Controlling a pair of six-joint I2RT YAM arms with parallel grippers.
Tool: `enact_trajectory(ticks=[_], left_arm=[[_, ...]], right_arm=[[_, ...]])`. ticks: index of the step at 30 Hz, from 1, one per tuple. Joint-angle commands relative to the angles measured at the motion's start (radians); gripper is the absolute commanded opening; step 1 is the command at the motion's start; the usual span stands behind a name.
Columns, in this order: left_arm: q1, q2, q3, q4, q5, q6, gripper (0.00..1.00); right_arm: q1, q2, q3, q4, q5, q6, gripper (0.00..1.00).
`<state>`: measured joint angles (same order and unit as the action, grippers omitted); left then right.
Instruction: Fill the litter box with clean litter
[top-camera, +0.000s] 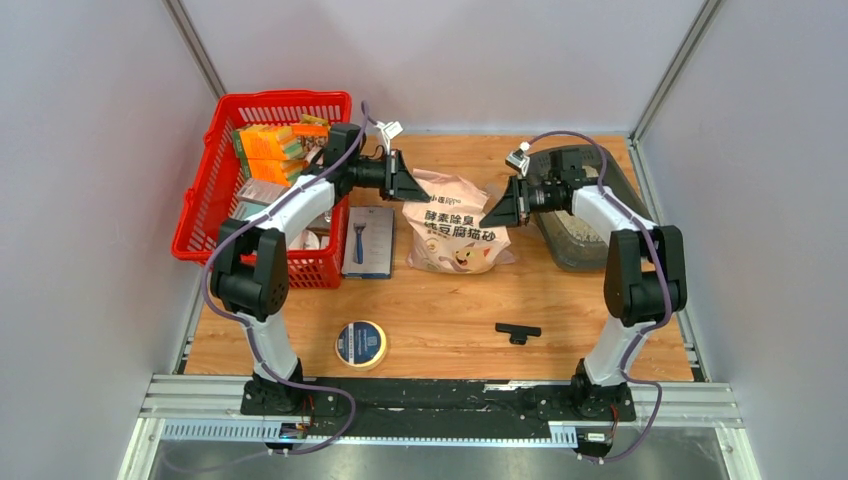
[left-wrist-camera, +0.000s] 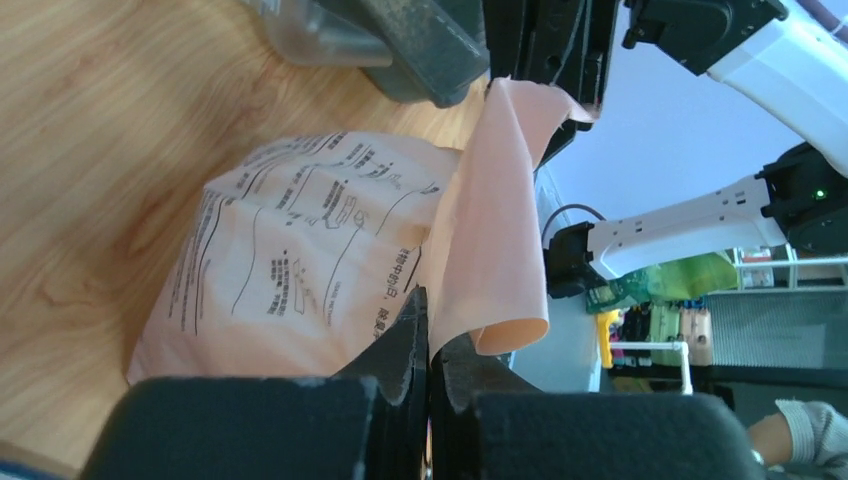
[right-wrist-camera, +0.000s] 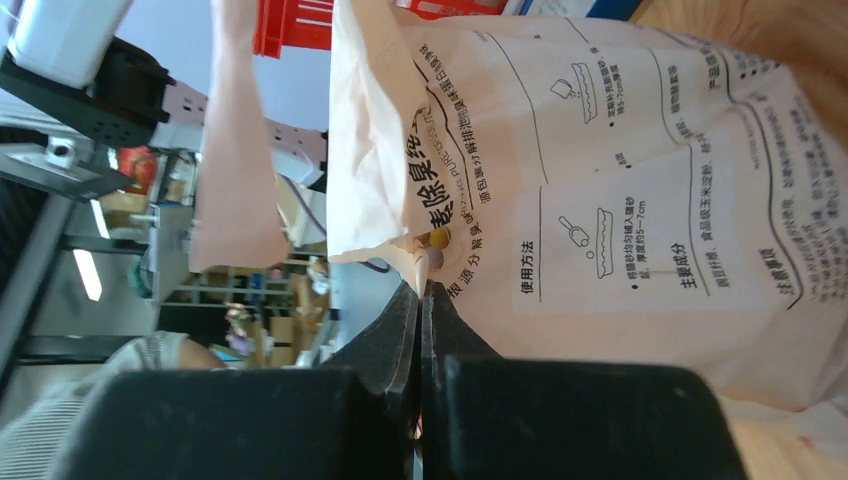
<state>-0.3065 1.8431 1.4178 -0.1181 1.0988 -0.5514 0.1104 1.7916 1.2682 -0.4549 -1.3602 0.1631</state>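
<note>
The pale pink litter bag (top-camera: 455, 238) stands in the middle of the table, printed side towards the camera. My left gripper (top-camera: 420, 192) is shut on the bag's top left edge. In the left wrist view its jaws (left-wrist-camera: 431, 322) pinch a thin pink flap of the bag (left-wrist-camera: 300, 250). My right gripper (top-camera: 490, 216) is shut on the top right edge, where its jaws (right-wrist-camera: 424, 290) clamp the bag (right-wrist-camera: 620, 200). The dark grey litter box (top-camera: 572, 250) lies just right of the bag, partly under my right arm. The clean litter is hidden inside the bag.
A red mesh basket (top-camera: 265, 110) with orange and green packs stands at the back left. A blue razor pack (top-camera: 368, 240) lies beside it. A round tin (top-camera: 361, 343) and a small black T-shaped piece (top-camera: 517, 331) lie near the front edge.
</note>
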Motion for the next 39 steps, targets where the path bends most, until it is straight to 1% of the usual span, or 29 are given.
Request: enact_trajectory(ticks=[1, 2, 5, 6, 7, 10, 11, 12, 13, 15, 16, 17, 19, 20, 21, 23, 26, 27, 28, 29, 30, 31, 32, 34, 35, 36, 37, 38, 39], left_arm=[[0.013, -0.05, -0.005, -0.28, -0.101, 0.083, 0.0], [0.018, -0.056, -0.006, -0.307, -0.109, 0.096, 0.0], [0.02, -0.067, -0.005, -0.377, -0.145, 0.126, 0.0], [0.02, -0.07, 0.001, -0.423, -0.161, 0.146, 0.0], [0.02, -0.073, 0.003, -0.446, -0.193, 0.154, 0.0], [0.021, -0.067, 0.007, -0.506, -0.244, 0.168, 0.0], [0.02, -0.058, 0.009, -0.511, -0.244, 0.168, 0.0], [0.02, -0.055, 0.009, -0.512, -0.24, 0.168, 0.0], [0.02, -0.053, 0.009, -0.514, -0.238, 0.168, 0.0], [0.02, -0.054, 0.013, -0.503, -0.237, 0.173, 0.0], [0.021, -0.061, 0.016, -0.486, -0.228, 0.169, 0.07], [0.023, -0.08, 0.018, -0.47, -0.232, 0.172, 0.28], [0.026, -0.105, 0.036, -0.437, -0.226, 0.191, 0.38], [0.027, -0.128, 0.055, -0.442, -0.232, 0.249, 0.43], [0.029, -0.142, 0.105, -0.489, -0.249, 0.292, 0.45], [0.029, -0.197, 0.142, -0.506, -0.296, 0.403, 0.5], [0.027, -0.281, 0.139, -0.482, -0.388, 0.531, 0.57], [0.027, -0.298, 0.133, -0.439, -0.411, 0.55, 0.57], [0.026, -0.315, 0.121, -0.407, -0.403, 0.595, 0.57], [0.02, -0.344, 0.09, -0.369, -0.383, 0.675, 0.59], [0.014, -0.355, 0.08, -0.32, -0.349, 0.73, 0.59], [0.001, -0.364, 0.075, -0.313, -0.29, 0.792, 0.61], [-0.031, -0.361, 0.084, -0.325, -0.269, 0.946, 0.62], [-0.072, -0.322, 0.124, -0.477, -0.22, 1.133, 0.62], [-0.11, -0.3, 0.171, -0.536, -0.211, 1.292, 0.63], [-0.127, -0.274, 0.197, -0.634, -0.206, 1.35, 0.63], [-0.143, -0.225, 0.219, -0.672, -0.205, 1.393, 0.63], [-0.167, -0.197, 0.263, -0.705, -0.198, 1.47, 0.63], [-0.181, -0.174, 0.282, -0.771, -0.197, 1.51, 0.63]], right_arm=[[-0.011, 0.017, 0.072, -0.196, -0.135, 0.067, 0.0], [-0.012, 0.025, 0.072, -0.195, -0.142, 0.094, 0.0], [-0.011, 0.055, 0.069, -0.139, -0.142, 0.246, 0.0], [-0.011, 0.07, 0.059, -0.093, -0.139, 0.328, 0.0], [-0.011, 0.081, 0.054, -0.078, -0.136, 0.375, 0.0], [-0.012, 0.11, 0.043, -0.042, -0.163, 0.473, 0.0], [-0.012, 0.118, 0.052, -0.057, -0.177, 0.466, 0.0], [-0.011, 0.126, 0.068, -0.127, -0.181, 0.446, 0.0], [-0.011, 0.144, 0.1, -0.155, -0.185, 0.426, 0.0], [-0.011, 0.152, 0.121, -0.165, -0.18, 0.428, 0.0], [-0.009, 0.167, 0.14, -0.171, -0.178, 0.429, 0.0], [-0.008, 0.173, 0.146, -0.174, -0.181, 0.443, 0.0], [-0.006, 0.184, 0.149, -0.169, -0.175, 0.455, 0.0], [-0.005, 0.186, 0.142, -0.162, -0.172, 0.467, 0.0], [-0.005, 0.186, 0.142, -0.16, -0.172, 0.47, 0.0], [-0.005, 0.189, 0.145, -0.171, -0.178, 0.469, 0.0], [-0.005, 0.189, 0.152, -0.177, -0.172, 0.467, 0.0], [-0.003, 0.192, 0.16, -0.177, -0.166, 0.466, 0.0], [0.0, 0.193, 0.163, -0.177, -0.163, 0.467, 0.0], [0.002, 0.196, 0.168, -0.179, -0.157, 0.469, 0.0], [0.003, 0.201, 0.174, -0.179, -0.152, 0.472, 0.0], [0.006, 0.203, 0.177, -0.179, -0.148, 0.472, 0.0], [0.008, 0.203, 0.178, -0.177, -0.137, 0.474, 0.0], [0.011, 0.207, 0.18, -0.176, -0.134, 0.48, 0.0], [0.011, 0.209, 0.18, -0.173, -0.135, 0.483, 0.0], [0.011, 0.209, 0.18, -0.165, -0.135, 0.484, 0.0], [0.012, 0.21, 0.178, -0.162, -0.135, 0.493, 0.0], [0.012, 0.209, 0.18, -0.157, -0.135, 0.496, 0.0], [0.012, 0.21, 0.178, -0.154, -0.137, 0.497, 0.0]])
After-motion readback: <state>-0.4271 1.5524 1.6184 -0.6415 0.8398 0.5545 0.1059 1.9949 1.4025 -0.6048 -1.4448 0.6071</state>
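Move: Both hands already pinch the litter bag's upper edge. Its middle lies about 4 cm back, 6 cm right and 10 cm below the left hand, and 1 cm ahead, 4 cm left and 9 cm below the right. The grey book with the brush lies some 8 cm back, 12 cm left and 20 cm below the left hand; the litter box is roughly 19 cm right, 5 cm ahead and 14 cm below the right hand. With its fingers shut on the bag's edge, the left hand first draws it down and to the left about 3 cm, then opens to let go and rises some 12 cm clear of the bag, veering left, then back to the right and backwards, while rolling about 65 degrees around its finger line with its top tipping back. The right hand keeps its pinch on the other side of the bag's edge, rolling its top forward nearly 40 degrees and easing slightly forward. ##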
